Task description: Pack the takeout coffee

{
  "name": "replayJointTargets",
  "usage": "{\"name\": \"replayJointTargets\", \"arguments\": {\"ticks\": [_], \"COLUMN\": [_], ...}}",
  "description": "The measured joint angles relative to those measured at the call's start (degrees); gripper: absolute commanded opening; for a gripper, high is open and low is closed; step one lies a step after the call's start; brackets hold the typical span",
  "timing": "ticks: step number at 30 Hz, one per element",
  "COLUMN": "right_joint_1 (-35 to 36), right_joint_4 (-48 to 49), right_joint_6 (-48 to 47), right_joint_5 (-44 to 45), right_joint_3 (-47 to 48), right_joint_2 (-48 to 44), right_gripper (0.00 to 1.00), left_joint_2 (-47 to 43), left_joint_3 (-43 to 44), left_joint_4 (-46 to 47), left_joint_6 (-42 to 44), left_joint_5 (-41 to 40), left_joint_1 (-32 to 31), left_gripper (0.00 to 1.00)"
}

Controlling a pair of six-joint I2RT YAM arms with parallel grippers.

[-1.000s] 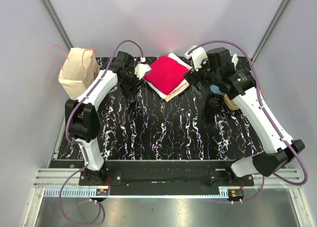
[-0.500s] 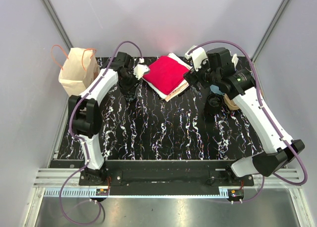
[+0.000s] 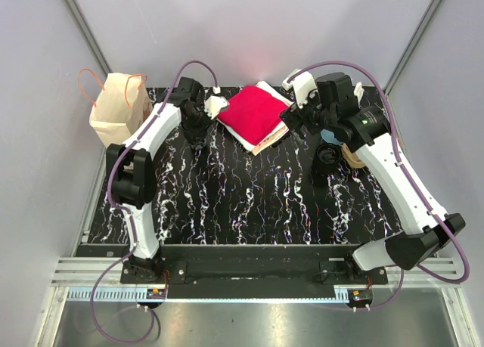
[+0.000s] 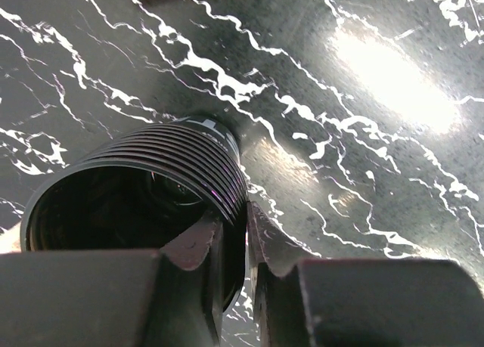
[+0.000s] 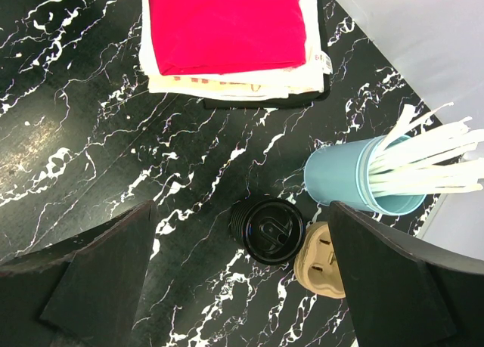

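A black ribbed open cup stands on the marble table, filling the left wrist view. My left gripper pinches its rim wall, one finger inside the cup and the other outside. From above, that gripper sits at the back left, and the cup is mostly hidden beneath it. A second black cup with a lid stands upright at the right. My right gripper hangs open well above the table, its fingers wide apart with nothing between them. A tan paper bag stands at the far left.
A stack of folded cloths with a red one on top lies at the back middle. A blue cup of white sticks and a tan moulded piece crowd the lidded cup. Grey walls enclose the table.
My left gripper's jaws have closed in onto the open cup's rim, and that wrist has shifted slightly toward the back. The right arm has stayed put.
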Motion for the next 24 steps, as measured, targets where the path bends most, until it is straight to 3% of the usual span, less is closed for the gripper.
{"name": "replayJointTargets", "arguments": {"ticks": [24], "right_joint_1": [-0.11], "right_joint_4": [0.94], "right_joint_6": [0.09], "right_joint_5": [0.04], "right_joint_3": [-0.15], "right_joint_2": [0.00], "right_gripper": [1.00], "left_joint_2": [10.03], "left_joint_3": [14.53], "left_joint_4": [-0.22], "left_joint_6": [-3.02], "left_joint_5": [0.96], "left_joint_1": [-0.31], "left_gripper": [0.15]}}
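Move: The left hand already pinches the right wall of the black cup, whose middle is about 4 cm to its left and 4 cm below. The red cloth's middle lies about 12 cm ahead of the hand, 15 cm right and 9 cm lower; the paper bag stands some 18 cm left and 3 cm ahead. From the right hand the cloth is roughly 18 cm ahead, 13 cm left and 29 cm below. Keeping its pinch, the left hand carries the black cup about 5 cm forward and slightly right, towards the red cloth. ##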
